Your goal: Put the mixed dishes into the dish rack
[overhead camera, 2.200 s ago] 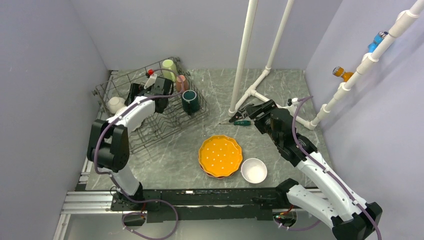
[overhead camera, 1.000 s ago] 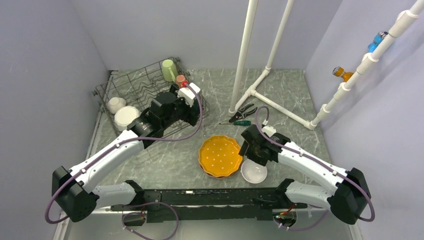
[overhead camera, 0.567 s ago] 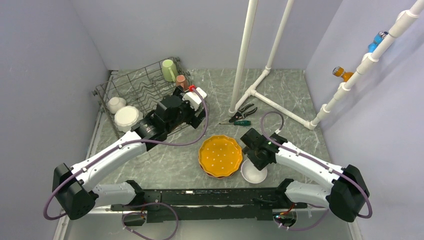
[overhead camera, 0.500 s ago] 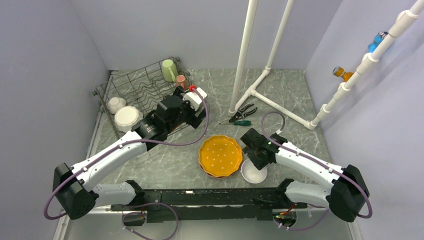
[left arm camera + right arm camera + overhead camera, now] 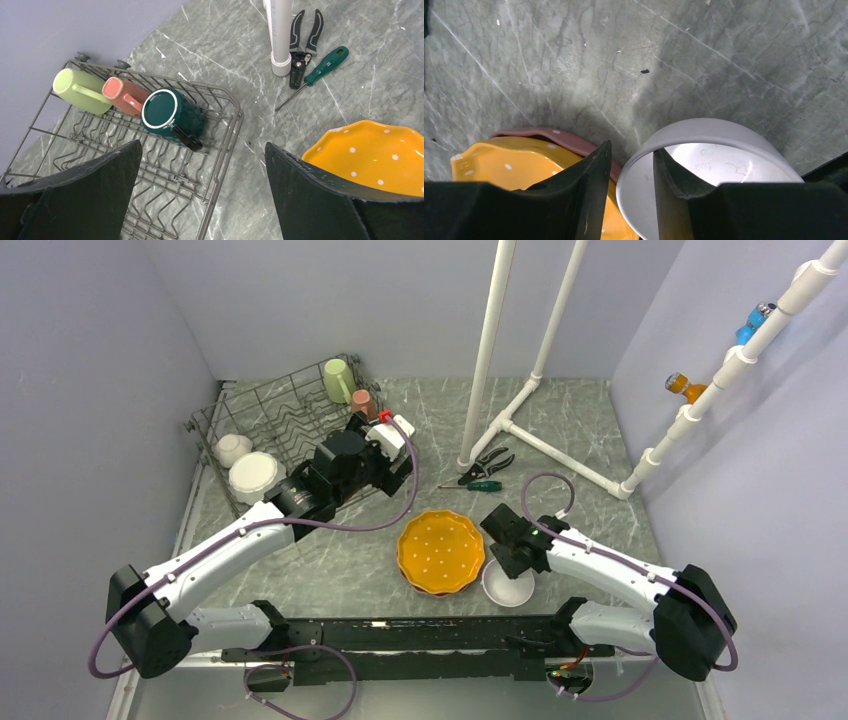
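The plain white bowl stands upright on the table beside the stacked orange dotted plates. My right gripper straddles the bowl's far-left rim: one finger inside, one outside, a thin gap showing, and it is closing. My left gripper hovers wide open and empty over the right edge of the dish rack. In the rack lie a pale green mug, a pink mug and a dark teal mug. A pale bowl rests at the rack's left end.
Black-handled pliers and a green screwdriver lie by the foot of a white upright pipe. More white pipework crosses the back right of the table. A small white cup sits in the rack's left corner.
My right gripper came down over the white bowl's rim and its jaws narrowed around it. My left arm drew out of the rack toward the plates, then held still.
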Robot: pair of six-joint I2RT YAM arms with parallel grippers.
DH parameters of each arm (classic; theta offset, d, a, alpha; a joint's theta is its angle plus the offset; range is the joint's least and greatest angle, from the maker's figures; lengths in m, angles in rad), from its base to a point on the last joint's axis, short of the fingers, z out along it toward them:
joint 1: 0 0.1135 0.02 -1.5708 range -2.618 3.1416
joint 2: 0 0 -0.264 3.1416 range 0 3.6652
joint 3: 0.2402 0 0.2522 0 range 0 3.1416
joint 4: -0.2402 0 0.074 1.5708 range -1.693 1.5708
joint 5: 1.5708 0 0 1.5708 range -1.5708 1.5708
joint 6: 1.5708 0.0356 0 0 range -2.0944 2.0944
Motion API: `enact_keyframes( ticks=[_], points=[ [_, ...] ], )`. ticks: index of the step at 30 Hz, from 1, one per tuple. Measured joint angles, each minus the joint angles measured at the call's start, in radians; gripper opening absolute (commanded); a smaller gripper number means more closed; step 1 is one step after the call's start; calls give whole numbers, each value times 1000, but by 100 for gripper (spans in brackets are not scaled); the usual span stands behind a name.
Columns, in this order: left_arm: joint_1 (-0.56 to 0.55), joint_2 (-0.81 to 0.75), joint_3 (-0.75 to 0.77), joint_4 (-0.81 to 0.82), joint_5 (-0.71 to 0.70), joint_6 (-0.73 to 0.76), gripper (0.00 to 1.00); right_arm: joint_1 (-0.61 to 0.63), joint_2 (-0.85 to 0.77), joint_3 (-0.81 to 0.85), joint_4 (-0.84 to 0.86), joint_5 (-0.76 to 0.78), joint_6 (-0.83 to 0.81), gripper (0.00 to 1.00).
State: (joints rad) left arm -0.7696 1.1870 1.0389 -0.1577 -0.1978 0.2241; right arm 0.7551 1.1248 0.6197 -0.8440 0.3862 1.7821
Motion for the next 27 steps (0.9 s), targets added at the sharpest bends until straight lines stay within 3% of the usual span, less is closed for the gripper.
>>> enact_keyframes(
  ticks=[3, 9, 18, 23, 27],
  points=[
    [0, 3, 0, -1, -2, 0, 99, 0, 1, -19, 24, -2, 11, 28],
    [0, 5, 0, 1, -1, 0, 96, 0, 0, -26, 43, -10, 32, 1],
    [-1, 9, 0, 2, 34, -3, 98, -8, -140, -2, -16, 42, 20, 0],
    [-1, 21, 7, -2, 122, -21, 100, -13, -350, -56, 95, 106, -71, 0],
    [-1, 48, 15, -3, 292, -56, 100, -18, -503, -111, 249, 122, -160, 0]
  ],
)
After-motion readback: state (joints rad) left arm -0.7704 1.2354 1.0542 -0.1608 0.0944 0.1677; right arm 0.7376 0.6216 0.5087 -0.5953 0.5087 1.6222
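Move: The white bowl is right at the right hand, its middle about 3 cm back, 3 cm right and 2 cm below, with the open fingers straddling its far-left rim. The yellow plate lies some 11 cm left and 2 cm ahead. The screwdriver is about 15 cm ahead and 5 cm left, the pliers some 19 cm ahead and 2 cm left. From the left hand, the bowl is roughly 18 cm back, 22 cm right and 25 cm below. The right hand's fingers close on the bowl's far-left rim, one inside and one outside, after sinking barely 1 cm; keeping that pinch, it lifts about 10 cm and eases 4 cm forward, the fingers swinging up some 30 degrees. Late on, the open left hand starts right and back towards the bowl, about 5 cm, turning clockwise. ##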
